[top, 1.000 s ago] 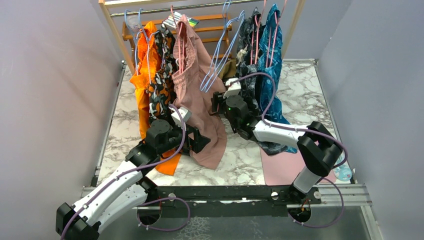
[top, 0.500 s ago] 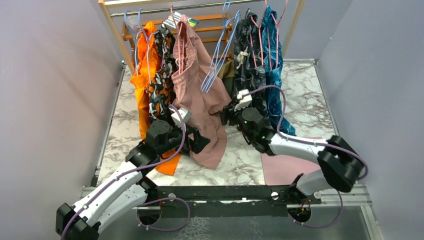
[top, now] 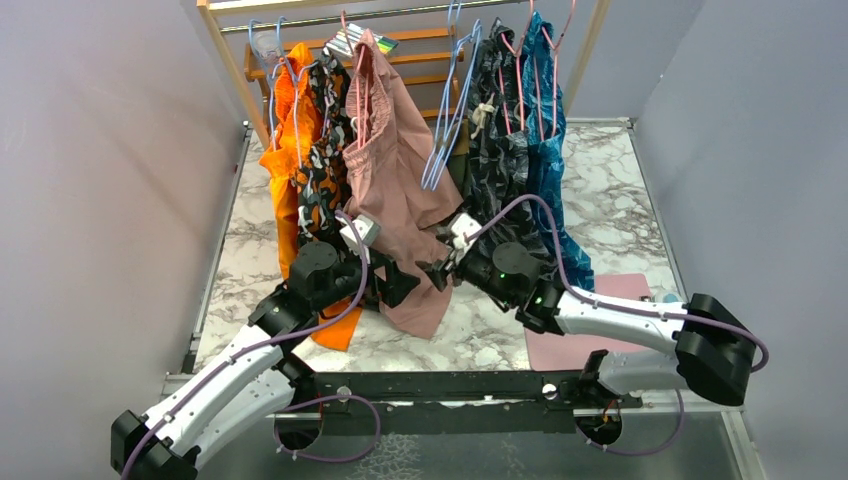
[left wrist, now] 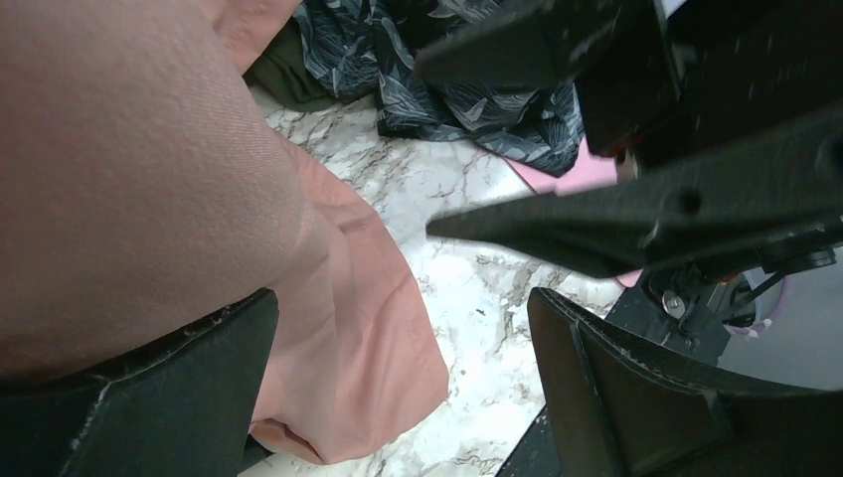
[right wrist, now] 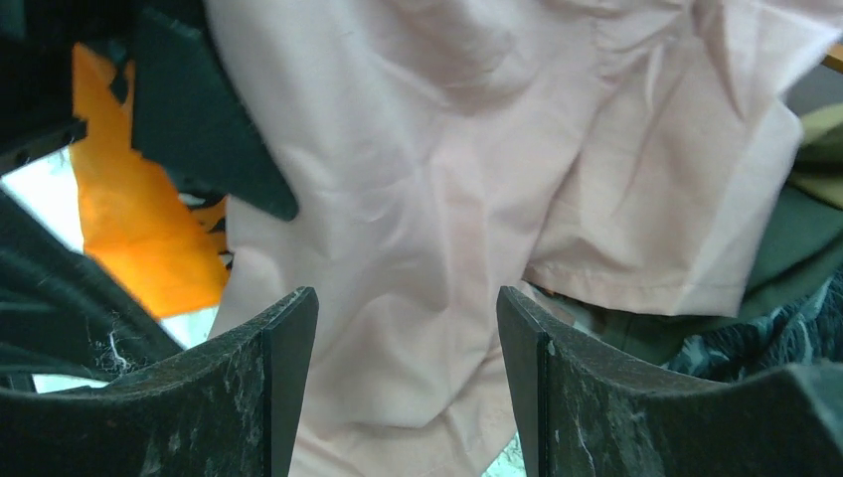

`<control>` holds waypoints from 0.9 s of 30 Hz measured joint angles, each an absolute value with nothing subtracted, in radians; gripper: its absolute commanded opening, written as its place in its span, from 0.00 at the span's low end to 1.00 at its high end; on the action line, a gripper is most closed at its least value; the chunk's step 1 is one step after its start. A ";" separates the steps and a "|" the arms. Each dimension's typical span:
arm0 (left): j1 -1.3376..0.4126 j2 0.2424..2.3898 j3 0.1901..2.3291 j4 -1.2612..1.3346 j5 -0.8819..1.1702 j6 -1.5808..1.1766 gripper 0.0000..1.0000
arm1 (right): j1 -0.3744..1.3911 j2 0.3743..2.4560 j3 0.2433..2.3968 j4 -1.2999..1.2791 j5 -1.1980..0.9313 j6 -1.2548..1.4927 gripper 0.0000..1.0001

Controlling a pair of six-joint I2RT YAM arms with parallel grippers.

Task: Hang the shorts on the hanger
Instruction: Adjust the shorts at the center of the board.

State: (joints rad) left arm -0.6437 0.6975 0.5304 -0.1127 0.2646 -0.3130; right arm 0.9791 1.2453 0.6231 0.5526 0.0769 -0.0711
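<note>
The olive-green shorts (right wrist: 801, 234) show only as a dark fold behind the hem of the dusty-pink shorts (top: 395, 190). The same fold (left wrist: 286, 78) lies low on the marble in the left wrist view. Light-blue wire hangers (top: 446, 112) hang empty on the rail between the pink shorts and the dark leaf-print shorts (top: 500, 140). My right gripper (top: 434, 272) is open, low, and points left at the pink cloth (right wrist: 408, 248), holding nothing. Facing it, my left gripper (top: 404, 286) stands wide open, and the pink hem (left wrist: 348, 328) drapes loosely beyond its fingers.
Orange shorts (top: 285, 150), camouflage shorts (top: 322, 150) and teal shorts (top: 548, 150) hang from the wooden rack (top: 225, 60). A pink mat (top: 570, 335) lies at the front right of the marble table (top: 620, 190). The two grippers' fingertips nearly meet.
My right arm has drawn back from the rack. The blue hangers have swung right. My left arm has stayed put.
</note>
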 measured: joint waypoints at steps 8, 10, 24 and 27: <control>-0.644 0.673 0.530 -0.113 0.265 -0.313 0.98 | 1.028 1.407 0.632 0.591 0.263 -0.239 0.71; -0.644 0.668 0.530 -0.113 0.265 -0.312 0.98 | 1.027 1.475 0.635 0.617 0.327 -0.277 0.71; -0.644 0.619 0.530 -0.113 0.264 -0.309 0.98 | 0.899 1.714 0.765 0.701 0.514 -0.275 0.67; -0.644 0.618 0.530 -0.113 0.264 -0.309 0.98 | 0.884 1.747 0.783 0.699 0.513 -0.235 0.65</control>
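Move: The right hand goes for the right leg's hem of the pink shorts, about 16 cm ahead of it, 5 cm to its right and 8 cm lower. The shorts' near leg hangs some 3 cm back and 3 cm left of this hand, its lower part about 12 cm below; the black shorts' lower part is roughly 8 cm ahead and 17 cm right, also 12 cm down. From the left hand the hem lies about 18 cm ahead, 9 cm right and 8 cm below. The right hand dips from beside the near leg, then reaches forward and drifts right towards the hem of the pink shorts' right leg, about 12 cm forward and 10 cm down in all, turning clockwise some 30 degrees and rolling its left side down. Its fingers stay about two-thirds open and come close to the hem, without a visible grip, while the left hand, wide open beside the near leg, rises about 2 cm. ##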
